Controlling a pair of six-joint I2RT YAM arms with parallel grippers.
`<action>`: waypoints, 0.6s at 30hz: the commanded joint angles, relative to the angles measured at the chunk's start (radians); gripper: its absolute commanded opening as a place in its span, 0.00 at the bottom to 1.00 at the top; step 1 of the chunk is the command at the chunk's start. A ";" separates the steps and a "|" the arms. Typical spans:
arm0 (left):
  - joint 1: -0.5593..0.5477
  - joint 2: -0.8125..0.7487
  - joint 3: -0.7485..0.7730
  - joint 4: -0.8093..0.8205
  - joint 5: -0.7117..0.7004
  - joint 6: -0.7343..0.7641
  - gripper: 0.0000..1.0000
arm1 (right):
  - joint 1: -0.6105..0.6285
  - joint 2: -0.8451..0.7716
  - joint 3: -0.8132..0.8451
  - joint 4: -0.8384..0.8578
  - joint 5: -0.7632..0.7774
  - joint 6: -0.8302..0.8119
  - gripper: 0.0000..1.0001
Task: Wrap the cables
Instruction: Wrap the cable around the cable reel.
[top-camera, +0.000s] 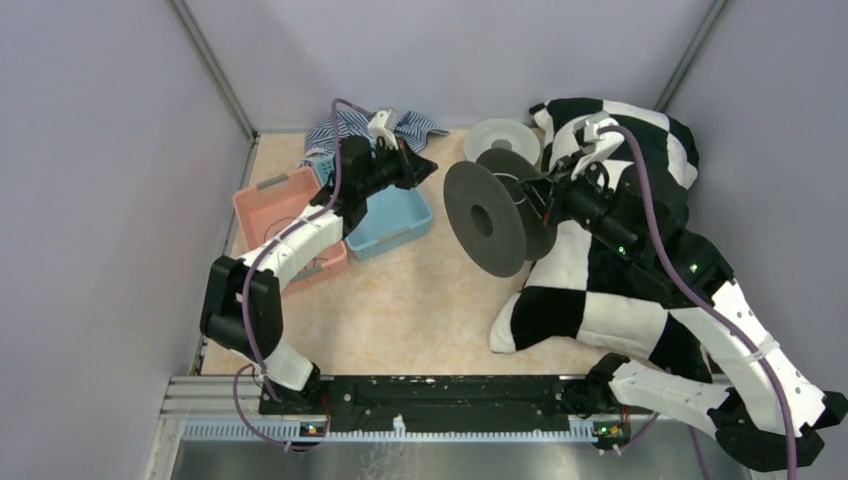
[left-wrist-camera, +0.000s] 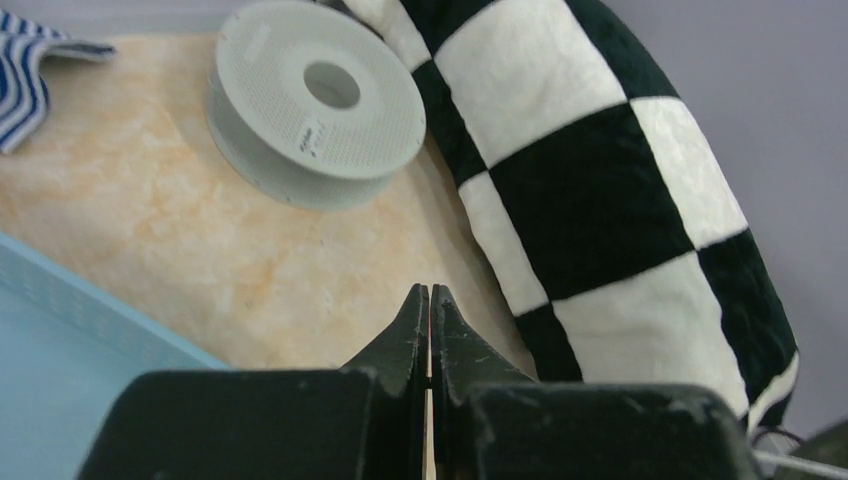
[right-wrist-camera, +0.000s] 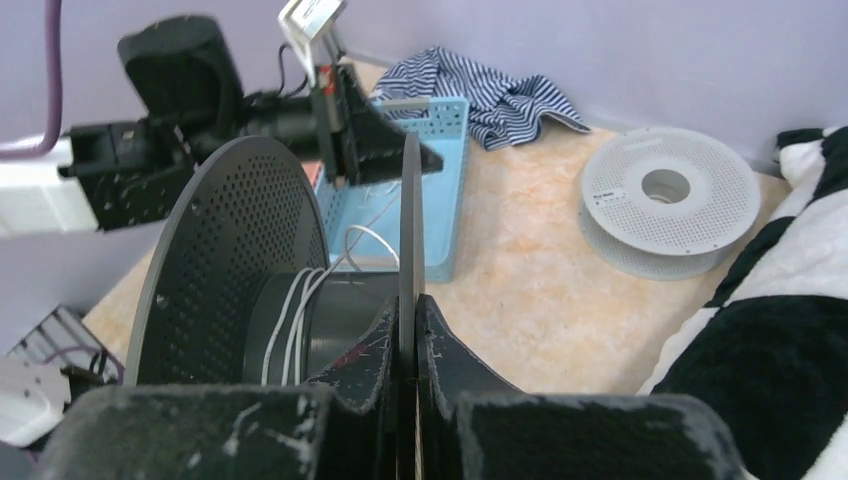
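A dark grey spool is held on edge above the middle of the table. My right gripper is shut on the thin rim of one flange. A white cable is wound a few turns round the spool's hub and rises toward my left gripper. That left gripper hovers over the blue basket with its jaws shut, and no cord shows between them in its own view. Whether it pinches the white cable I cannot tell. The black cable is partly in view in the pink basket.
A white spool lies flat at the back. A black-and-white checkered cushion fills the right side under my right arm. A pink basket sits left of the blue one, a striped cloth behind them. Walls close in all around.
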 joint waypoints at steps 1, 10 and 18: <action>0.005 -0.101 -0.085 0.068 0.015 -0.030 0.00 | 0.012 -0.012 0.089 0.130 0.099 0.075 0.00; -0.121 -0.197 -0.218 0.101 0.022 -0.115 0.00 | 0.012 0.083 0.120 0.279 0.356 0.129 0.00; -0.237 -0.225 -0.253 0.093 -0.055 -0.144 0.00 | 0.013 0.138 0.085 0.421 0.467 0.151 0.00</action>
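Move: Off the left hand, which holds the cable end, the dark cable reel hangs in the right gripper about 15 cm back, 11 cm to the right and some 13 cm higher. From that hand the white spool stands roughly 12 cm ahead and 13 cm right, and the blue basket about level with it and 11 cm left, both some 20 cm lower. The right hand has the reel's middle about 3 cm ahead, 6 cm left, 1 cm below. Drawing back about 11 cm and then also some 6 cm to the right, the left hand keeps its shut grip on the cable end and passes below the reel's level from its far side to its near side. Meanwhile the right hand, still pinching the reel's right flange, carries it 6 to 7 cm forward and about 4 cm up, turning it some 20 degrees clockwise and raising its left side. ##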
